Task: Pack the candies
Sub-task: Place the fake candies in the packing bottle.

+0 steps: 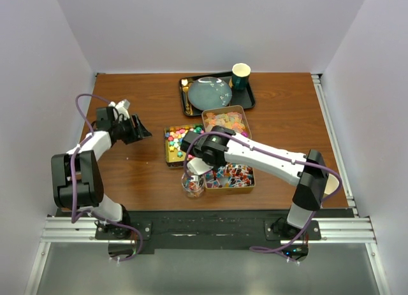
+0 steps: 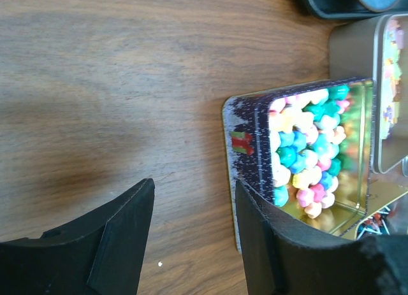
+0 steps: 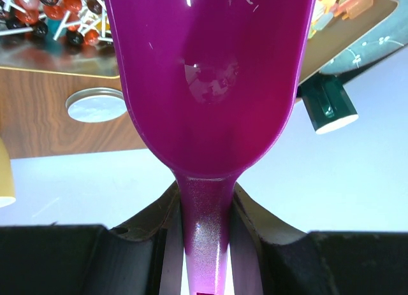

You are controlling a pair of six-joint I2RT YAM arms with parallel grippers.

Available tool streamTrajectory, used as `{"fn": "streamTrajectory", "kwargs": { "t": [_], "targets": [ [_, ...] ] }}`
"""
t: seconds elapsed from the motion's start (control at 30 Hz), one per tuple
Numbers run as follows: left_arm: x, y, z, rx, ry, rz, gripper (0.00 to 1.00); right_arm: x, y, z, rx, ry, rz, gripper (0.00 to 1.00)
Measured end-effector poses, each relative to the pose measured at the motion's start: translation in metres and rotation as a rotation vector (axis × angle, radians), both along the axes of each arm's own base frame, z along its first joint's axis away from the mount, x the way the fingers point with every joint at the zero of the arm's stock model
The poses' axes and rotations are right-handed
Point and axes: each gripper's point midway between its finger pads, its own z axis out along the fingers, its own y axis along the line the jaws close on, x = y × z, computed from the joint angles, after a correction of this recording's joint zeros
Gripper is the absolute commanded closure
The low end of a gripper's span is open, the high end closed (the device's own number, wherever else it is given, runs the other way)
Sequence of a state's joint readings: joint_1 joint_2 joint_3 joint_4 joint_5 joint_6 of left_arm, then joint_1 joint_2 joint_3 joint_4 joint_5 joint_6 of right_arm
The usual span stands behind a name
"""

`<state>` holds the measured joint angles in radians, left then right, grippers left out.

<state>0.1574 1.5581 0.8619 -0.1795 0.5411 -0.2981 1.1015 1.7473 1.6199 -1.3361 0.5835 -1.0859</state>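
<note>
The candies lie in three open tins: multicoloured stars (image 1: pixel 175 141) (image 2: pixel 309 148), pale gummies (image 1: pixel 228 121) (image 3: pixel 344 5) and red-blue-white wrapped pieces (image 1: pixel 233 176) (image 3: pixel 54 14). My right gripper (image 1: pixel 193 156) (image 3: pixel 204 199) is shut on the handle of a purple scoop (image 3: pixel 210 78), whose bowl looks empty. It hangs by the tins of gummies and wrapped pieces; nearby is a small glass jar (image 1: pixel 193 184) with a few candies inside. My left gripper (image 1: pixel 141 132) (image 2: pixel 194 209) stands open with nothing in it, just left of the star tin, its right finger (image 2: pixel 268 244) by the tin's edge.
A black tray (image 1: pixel 250 104) at the back holds a blue-grey plate (image 1: pixel 209 93) and a dark green cup (image 1: pixel 240 76) (image 3: pixel 328 104). A round silver lid (image 3: pixel 95 105) lies on the wooden table. White walls close in the table on three sides.
</note>
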Motion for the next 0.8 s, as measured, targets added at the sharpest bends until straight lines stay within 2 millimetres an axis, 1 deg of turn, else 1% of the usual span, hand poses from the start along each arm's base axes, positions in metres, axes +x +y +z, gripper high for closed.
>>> {"fn": "streamTrajectory", "kwargs": {
  "t": [0.13, 0.17, 0.2, 0.23, 0.27, 0.3, 0.37, 0.4, 0.47, 0.53, 0.6, 0.67, 0.73, 0.8],
  "targets": [
    [0.001, -0.002, 0.009, -0.010, -0.025, -0.005, 0.41, 0.001, -0.001, 0.001, -0.005, -0.011, 0.000, 1.00],
    [0.002, -0.003, 0.010, -0.015, -0.031, -0.008, 0.44, 0.000, -0.002, 0.002, -0.006, -0.011, 0.000, 1.00],
    [0.002, -0.004, 0.012, -0.021, -0.036, -0.012, 0.52, 0.000, -0.003, 0.002, -0.004, -0.013, 0.000, 1.00],
    [0.002, -0.005, 0.014, -0.029, -0.039, -0.015, 0.77, 0.000, -0.003, 0.004, 0.000, -0.015, -0.001, 1.00],
    [0.002, -0.008, 0.017, -0.044, -0.044, -0.021, 0.96, 0.000, -0.003, 0.004, 0.004, -0.017, -0.002, 1.00],
    [0.001, -0.011, 0.020, -0.065, -0.048, -0.027, 1.00, 0.000, -0.004, 0.006, 0.010, -0.015, -0.008, 1.00],
    [0.001, -0.021, 0.033, -0.125, -0.090, -0.064, 1.00, 0.001, -0.002, 0.009, 0.062, 0.001, -0.044, 1.00],
    [0.000, -0.028, 0.041, -0.168, -0.114, -0.092, 1.00, 0.004, 0.002, 0.014, 0.116, 0.009, -0.078, 1.00],
    [-0.005, -0.045, 0.060, -0.287, -0.176, -0.146, 1.00, 0.015, 0.009, 0.023, 0.229, 0.013, -0.157, 1.00],
    [-0.016, -0.062, 0.079, -0.418, -0.226, -0.204, 1.00, 0.027, 0.009, 0.025, 0.319, 0.025, -0.250, 1.00],
    [-0.028, -0.074, 0.091, -0.509, -0.251, -0.252, 1.00, 0.036, 0.007, 0.019, 0.364, 0.052, -0.325, 1.00],
    [-0.039, -0.085, 0.101, -0.574, -0.247, -0.309, 1.00, 0.042, 0.005, 0.005, 0.378, 0.091, -0.396, 1.00],
    [-0.049, -0.097, 0.112, -0.609, -0.255, -0.379, 1.00, 0.045, 0.011, -0.012, 0.381, 0.136, -0.441, 1.00],
    [-0.056, -0.105, 0.119, -0.624, -0.263, -0.427, 1.00, 0.048, 0.023, -0.024, 0.388, 0.170, -0.460, 1.00]
  ]
}}
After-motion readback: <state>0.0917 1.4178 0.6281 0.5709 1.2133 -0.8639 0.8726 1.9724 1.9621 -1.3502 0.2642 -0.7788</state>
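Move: My right hand holds the empty scoop. The star candies' box lies about 13 cm to its left, 6 cm ahead and 18 cm below; the bottle is 10 cm left and 12 cm back, some 15 cm down. The lollipop box sits 8 cm back and 3 cm right, the gummy box 14 cm ahead and 3 cm right, both about 18 cm below. From my open, empty left hand, the star candies' box is about 16 cm right, 5 cm back and 5 cm lower. I keep my grip on the scoop and carry it from the bottle towards the star candies' box, my right hand going about 5 cm forward and a little left, rising briefly then sinking, while the wrist turns clockwise some 25 degrees. My left hand shuts its fingers on nothing and lifts about 12 cm, swinging right and somewhat back to above the box's left side, rolling its left side down. ##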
